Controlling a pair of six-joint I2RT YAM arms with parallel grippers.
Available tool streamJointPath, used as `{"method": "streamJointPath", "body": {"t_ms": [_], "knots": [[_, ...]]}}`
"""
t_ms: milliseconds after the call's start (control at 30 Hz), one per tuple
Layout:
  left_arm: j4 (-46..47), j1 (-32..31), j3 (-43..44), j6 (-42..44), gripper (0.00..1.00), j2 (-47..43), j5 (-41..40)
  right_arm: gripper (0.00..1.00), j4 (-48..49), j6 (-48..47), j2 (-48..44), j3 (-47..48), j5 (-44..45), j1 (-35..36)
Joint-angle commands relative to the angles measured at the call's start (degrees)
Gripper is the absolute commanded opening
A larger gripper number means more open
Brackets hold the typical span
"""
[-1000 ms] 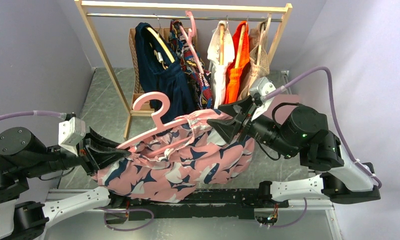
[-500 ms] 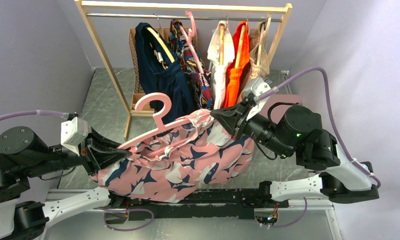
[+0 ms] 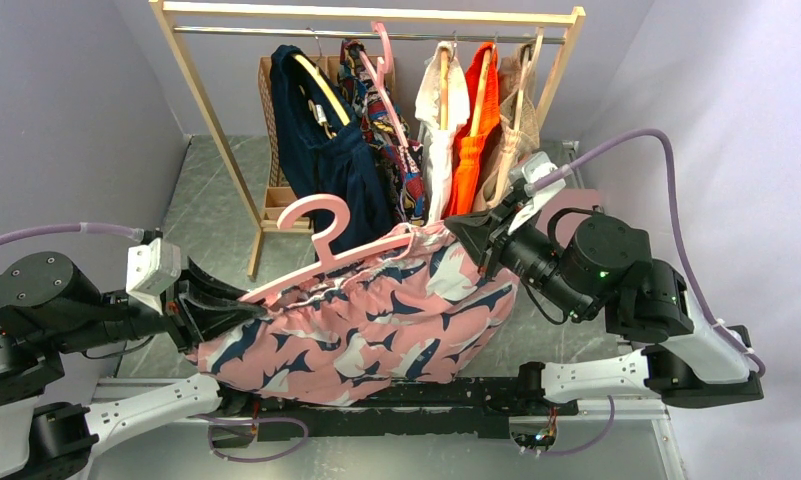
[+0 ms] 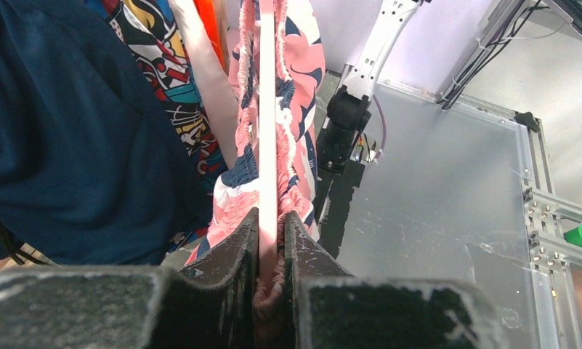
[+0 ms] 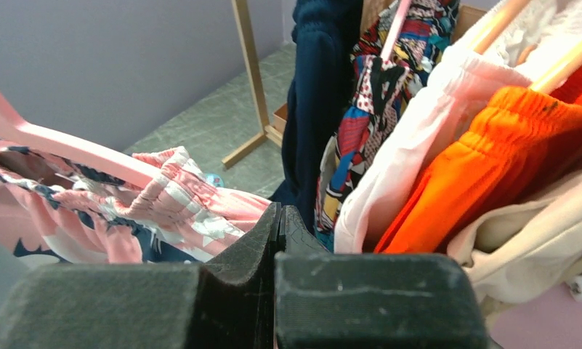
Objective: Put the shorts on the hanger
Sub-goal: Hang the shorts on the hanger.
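The pale-pink hanger (image 3: 323, 243) hangs in the air between both arms, its hook pointing up and back. The pink, navy and white shorts (image 3: 376, 330) are stretched along it, waistband running up its sloping arm. My left gripper (image 3: 238, 303) is shut on the hanger's lower end, with bunched waistband pinched in beside it. In the left wrist view the hanger (image 4: 267, 109) runs straight out from that gripper (image 4: 269, 218), with the shorts (image 4: 302, 43) on both sides. My right gripper (image 3: 456, 225) is shut at the waistband's far end and holds it taut. In the right wrist view the shorts (image 5: 186, 203) and hanger (image 5: 70, 149) lie left of that gripper (image 5: 280, 209).
A wooden clothes rack (image 3: 376, 14) stands close behind, carrying a navy garment (image 3: 326, 150), a multicolour one (image 3: 391, 140), a white one (image 3: 441, 120) and an orange one (image 3: 476, 120). My right gripper is almost against these clothes. Purple walls close in both sides.
My right gripper went from open to shut on the waistband's end and pulled it right and back. The slumped shorts are now spread taut along the hanger. The left gripper held still.
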Motion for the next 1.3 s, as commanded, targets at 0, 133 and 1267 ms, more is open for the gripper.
{"method": "streamJointPath", "body": {"t_ms": [0, 133, 1267], "knots": [[4.6, 0.2, 0.3, 1.0, 0.07, -1.1, 3.3, 0.0, -9.3, 4.8, 0.3, 2.9, 6.4, -0.1], [5.0, 0.2, 1.2, 1.3, 0.07, -1.1, 3.0, 0.0, -16.8, 9.9, 1.3, 5.5, 6.3, -0.1], [2.9, 0.2, 5.6, 4.3, 0.07, 7.2, 12.5, 0.52, -1.4, -4.0, 13.8, 14.8, -40.2, -0.1]]}}
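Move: Some 16 cm to the right hand's left and 6 cm back, at nearly its own height, stands the hanger's neck; the hanger's free end, inside the waistband, is only about 6 cm left and 1 cm back. The shorts' body hangs roughly 12 cm left, 12 cm back and 12 cm below, and the navy garment about 18 cm left, 10 cm ahead and lower. From the left hand, the neck lies about 9 cm right and 6 cm ahead. Drawing the pinched waistband end about 2 cm down and right, the right hand opens and lets go, then arcs up and back and some 14 cm left, turning about 35 degrees counter-clockwise before lowering with open fingers around the hanger's neck. The left hand keeps its pinch on the hanger's other end and waistband, shifting about 3 cm right. ##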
